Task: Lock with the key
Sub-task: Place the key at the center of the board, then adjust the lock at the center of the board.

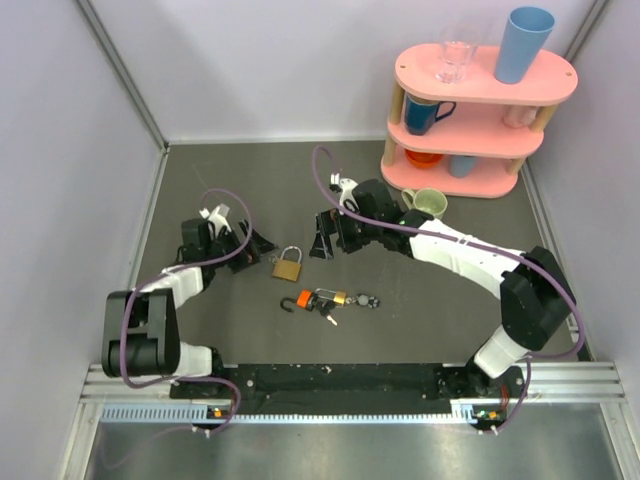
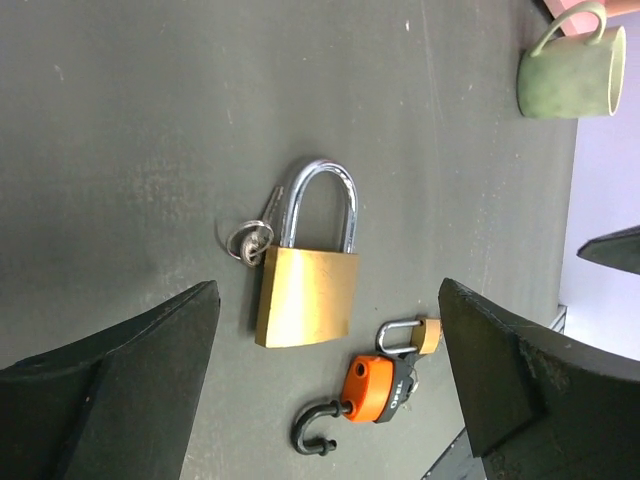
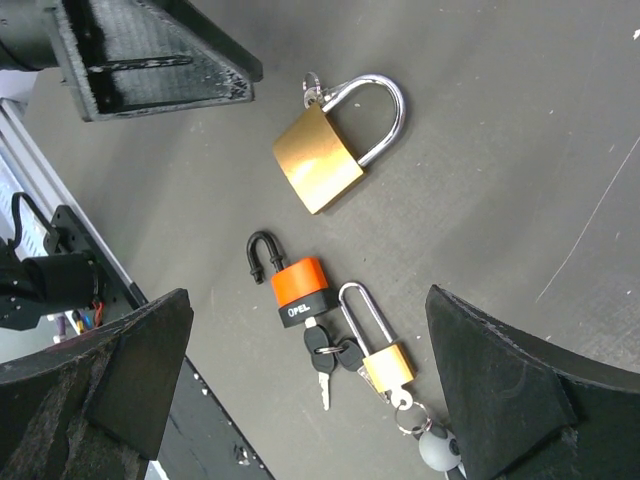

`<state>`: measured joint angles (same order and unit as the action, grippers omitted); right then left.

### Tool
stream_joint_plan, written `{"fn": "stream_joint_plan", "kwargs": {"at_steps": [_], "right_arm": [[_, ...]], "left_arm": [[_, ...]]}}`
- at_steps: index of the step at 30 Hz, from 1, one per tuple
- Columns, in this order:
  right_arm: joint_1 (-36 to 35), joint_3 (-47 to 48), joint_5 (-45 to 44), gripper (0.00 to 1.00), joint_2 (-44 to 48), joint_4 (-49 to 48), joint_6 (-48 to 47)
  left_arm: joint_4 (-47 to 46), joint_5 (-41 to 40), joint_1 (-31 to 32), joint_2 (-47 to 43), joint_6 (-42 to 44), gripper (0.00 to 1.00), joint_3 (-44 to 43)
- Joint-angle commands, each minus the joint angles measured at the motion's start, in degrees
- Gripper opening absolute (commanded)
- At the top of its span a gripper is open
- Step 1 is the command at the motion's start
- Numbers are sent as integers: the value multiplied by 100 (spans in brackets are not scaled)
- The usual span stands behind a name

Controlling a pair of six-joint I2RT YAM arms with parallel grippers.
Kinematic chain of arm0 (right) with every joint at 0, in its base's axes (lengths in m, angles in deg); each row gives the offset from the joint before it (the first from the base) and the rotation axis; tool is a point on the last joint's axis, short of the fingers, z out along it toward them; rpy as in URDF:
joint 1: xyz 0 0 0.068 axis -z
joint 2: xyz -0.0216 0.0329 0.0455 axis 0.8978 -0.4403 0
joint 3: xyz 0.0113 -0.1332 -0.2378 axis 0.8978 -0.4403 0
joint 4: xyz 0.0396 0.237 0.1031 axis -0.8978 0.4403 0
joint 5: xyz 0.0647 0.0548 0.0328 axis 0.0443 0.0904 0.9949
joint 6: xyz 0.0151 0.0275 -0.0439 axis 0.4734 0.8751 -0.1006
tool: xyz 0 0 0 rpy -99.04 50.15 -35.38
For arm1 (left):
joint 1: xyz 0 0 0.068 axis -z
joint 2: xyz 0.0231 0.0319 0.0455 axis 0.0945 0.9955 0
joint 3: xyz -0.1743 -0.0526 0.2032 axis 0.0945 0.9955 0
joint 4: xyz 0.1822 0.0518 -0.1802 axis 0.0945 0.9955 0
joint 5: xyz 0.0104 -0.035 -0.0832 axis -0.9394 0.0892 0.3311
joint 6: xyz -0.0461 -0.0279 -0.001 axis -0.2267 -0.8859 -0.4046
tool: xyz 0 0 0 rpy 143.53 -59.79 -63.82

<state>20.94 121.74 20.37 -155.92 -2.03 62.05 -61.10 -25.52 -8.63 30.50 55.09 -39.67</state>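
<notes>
The key (image 2: 262, 222) is a tiny silver one in a small bunch, lying against the top corner of a large brass padlock (image 2: 307, 296) whose silver shackle looks closed. The bunch also shows as the key (image 3: 312, 88) in the right wrist view. My left gripper (image 2: 325, 290) is open, hovering over this padlock (image 1: 288, 268) and holding nothing. My right gripper (image 3: 308, 300) is open too, above an orange-and-black padlock (image 3: 298, 285) with its black shackle swung open and a black-headed key in its keyhole.
A small brass padlock (image 3: 385, 362) and a grey ball charm (image 3: 437, 447) lie joined to the orange padlock's keys. A green mug (image 1: 428, 203) stands in front of a pink three-tier shelf (image 1: 485, 90) with cups at the back right. Grey walls enclose the mat.
</notes>
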Motion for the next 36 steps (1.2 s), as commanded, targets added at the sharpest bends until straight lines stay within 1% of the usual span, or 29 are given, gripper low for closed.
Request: {"fn": "stream_joint_plan", "kwargs": {"at_steps": [1,7,13,15,18,21,22,23,26,30,34,36], "right_arm": [[5,-79,20,99,210,-165,-2],[-100,-176,-16,99,192,-33,-99],[-259,-387,46,97,122,-15,-81],[-311,-440,72,93,35,-16,-46],[-408,-466,142,89,-71,-16,6],[-531,-405,151,86,-264,-16,50],[-558,-370,160,85,-387,-16,77],[-619,-274,177,81,-458,-7,94],[-715,-72,239,76,-791,-7,191],[-786,184,309,70,-1213,11,279],[-856,395,345,63,-1486,28,349],[-883,439,345,61,-1600,37,367]], "left_arm": [[269,37,48,-533,201,95,110],[981,72,127,-1263,456,93,312],[1693,116,267,-2115,456,90,611],[1816,64,303,-2466,325,89,760],[1878,-15,635,-2897,18,87,1006],[1887,-200,935,-3240,-255,84,1270],[1896,-244,996,-3319,-308,81,1331],[1878,-331,1093,-3407,-413,79,1454],[1791,-455,1155,-3487,-519,77,1692],[1659,-490,1164,-3382,-554,73,1824],[1413,-455,1164,-3084,-607,68,1920],[1220,-429,1173,-2908,-660,65,1964]]}}
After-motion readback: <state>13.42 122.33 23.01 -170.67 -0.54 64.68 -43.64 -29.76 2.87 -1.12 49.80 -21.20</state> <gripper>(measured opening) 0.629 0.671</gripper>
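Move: The orange padlock lies about 12 cm back and 6 cm to the right of the left hand and 4 cm lower, its open black shackle nearest that hand. From the right hand it is some 7 cm back, 5 cm left and 12 cm below. The brass padlock, still near the left fingers, lies about 3 cm back and 4 cm right of the left hand. The small brass padlock sits roughly 6 cm back and 2 cm right of the right hand. The left hand leaves the brass padlock and its keys, lifting a couple of centimetres while drawing back about 13 cm and drifting 4 cm right, then sinks some 4 cm to bring its partly closing fingers close to the orange padlock's black shackle. The right hand moves back and down with it and then swings left as it drops faster, some 10 cm down in all, tipping its fingers more steeply downward and narrowing them to about two thirds open above the orange body. ##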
